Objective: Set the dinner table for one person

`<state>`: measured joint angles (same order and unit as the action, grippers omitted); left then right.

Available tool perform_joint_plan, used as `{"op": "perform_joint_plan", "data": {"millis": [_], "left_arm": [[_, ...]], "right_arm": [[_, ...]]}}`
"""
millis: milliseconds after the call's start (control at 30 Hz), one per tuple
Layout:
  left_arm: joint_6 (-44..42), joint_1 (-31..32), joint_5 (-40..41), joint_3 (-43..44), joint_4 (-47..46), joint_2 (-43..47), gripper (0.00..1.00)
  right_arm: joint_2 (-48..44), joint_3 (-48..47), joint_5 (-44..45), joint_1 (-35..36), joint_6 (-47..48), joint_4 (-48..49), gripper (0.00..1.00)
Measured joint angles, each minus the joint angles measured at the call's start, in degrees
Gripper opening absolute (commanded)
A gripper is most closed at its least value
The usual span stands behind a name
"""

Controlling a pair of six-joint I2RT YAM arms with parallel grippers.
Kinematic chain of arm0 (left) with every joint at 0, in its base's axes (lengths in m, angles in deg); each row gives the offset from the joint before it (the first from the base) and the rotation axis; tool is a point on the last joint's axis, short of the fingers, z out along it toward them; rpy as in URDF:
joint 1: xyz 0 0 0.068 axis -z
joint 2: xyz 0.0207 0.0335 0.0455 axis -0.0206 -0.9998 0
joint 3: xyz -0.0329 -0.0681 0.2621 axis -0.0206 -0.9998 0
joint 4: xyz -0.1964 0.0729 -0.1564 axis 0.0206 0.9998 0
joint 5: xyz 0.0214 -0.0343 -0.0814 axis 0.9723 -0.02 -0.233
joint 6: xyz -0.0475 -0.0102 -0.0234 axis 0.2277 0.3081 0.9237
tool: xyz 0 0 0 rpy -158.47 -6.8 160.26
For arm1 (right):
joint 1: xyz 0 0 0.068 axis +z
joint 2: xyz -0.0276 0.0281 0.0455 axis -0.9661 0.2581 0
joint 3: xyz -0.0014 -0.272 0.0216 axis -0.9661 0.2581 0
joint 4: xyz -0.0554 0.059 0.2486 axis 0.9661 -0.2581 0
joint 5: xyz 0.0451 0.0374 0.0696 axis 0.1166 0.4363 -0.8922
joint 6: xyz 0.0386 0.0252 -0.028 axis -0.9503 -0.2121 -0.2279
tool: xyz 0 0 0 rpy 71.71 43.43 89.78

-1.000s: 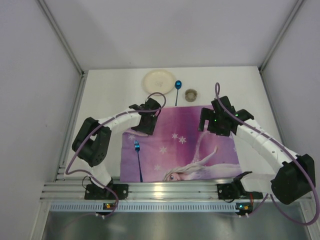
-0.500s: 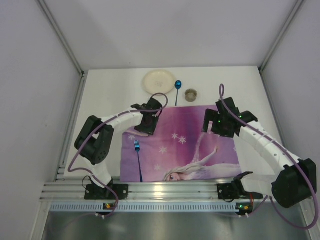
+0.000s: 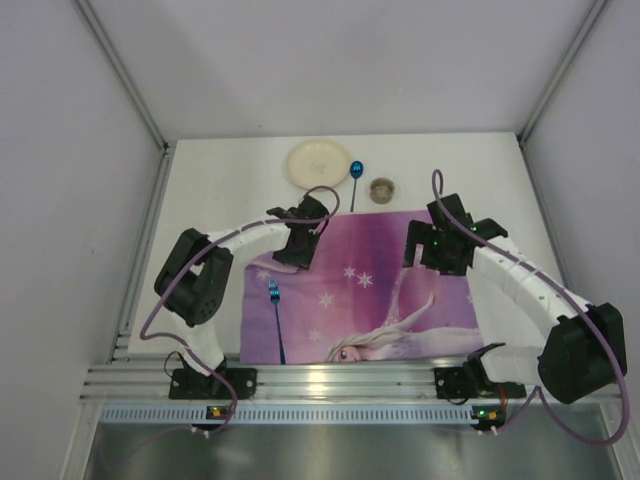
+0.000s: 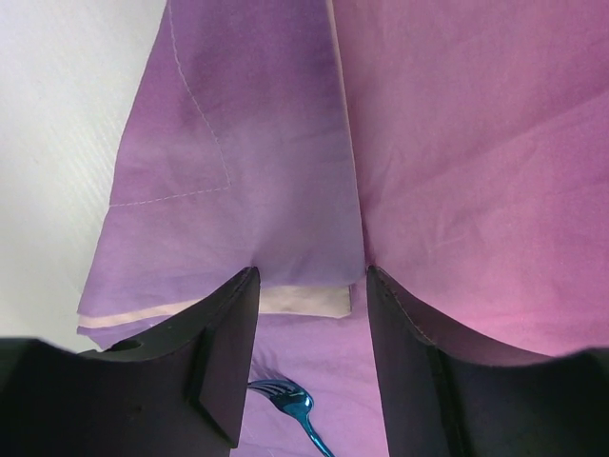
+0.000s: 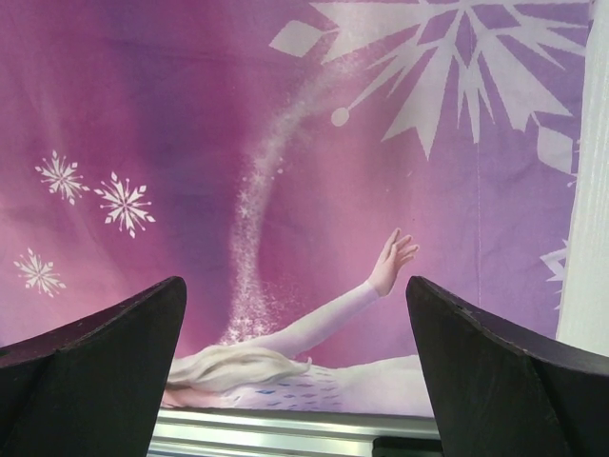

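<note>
The dinner table [image 3: 210, 190] is a plain white top. A purple-pink placemat [image 3: 370, 300] lies on its near half, and its far-left corner is folded over into a flap [image 4: 228, 219]. My left gripper [image 3: 292, 250] hangs over that flap. Its jaws [image 4: 312, 271] are half apart, the tips standing at the flap's near edge, and no cloth is pinched between them. A blue fork [image 3: 277, 320] lies on the placemat's left side and shows between the left fingers [image 4: 290, 405]. My right gripper [image 3: 438, 258] hovers wide open over the placemat's right part [image 5: 295, 286].
Along the far edge of the table sit a cream plate [image 3: 316, 162], a blue spoon [image 3: 355, 180] and a small round cup [image 3: 382, 189]. Grey walls close in both sides. An aluminium rail [image 3: 350, 380] runs along the near edge.
The left jaws have narrowed and the left gripper has edged slightly farther over the folded corner. The right gripper has shifted a little sideways and stays wide open.
</note>
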<state>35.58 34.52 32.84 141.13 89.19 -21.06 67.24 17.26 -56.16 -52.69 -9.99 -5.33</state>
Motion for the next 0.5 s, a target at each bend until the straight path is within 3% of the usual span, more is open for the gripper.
{"op": "perform_joint_plan", "data": {"millis": [267,400,500], "left_arm": [[-0.46,0.02,1.4,1.51,0.42,-2.23,0.44],[-0.9,0.04,2.38,1.51,0.72,-2.27,0.26],[-1.16,0.04,3.04,1.77,1.2,-2.27,0.19]], "right_arm": [[1.9,-0.48,-0.02,-1.09,1.05,0.02,1.0],[2.86,-1.36,-0.09,-1.55,1.44,0.04,1.0],[3.43,-2.16,-0.17,-1.57,1.49,0.22,1.0]]}}
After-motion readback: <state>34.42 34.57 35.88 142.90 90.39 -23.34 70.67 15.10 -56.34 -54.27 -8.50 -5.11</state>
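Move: The folded-over corner of the purple mat lies almost under my left hand, its tip about 1 cm back, 1 cm right and 1 cm below my fingertips. The fork's middle is some 14 cm back and 5 cm left of that hand; the plate is about 26 cm ahead and 4 cm right, the spoon roughly 21 cm ahead and 11 cm right. From my right hand the folded corner is about 24 cm left, 5 cm ahead and 9 cm below. I let my left hand sink the last half centimetre or so to the folded corner, fingers still steeply down, then close them from about half open to a narrow pinch on the cloth near the flap's tip. While closing, I ease about 1 cm forward and to the left. ##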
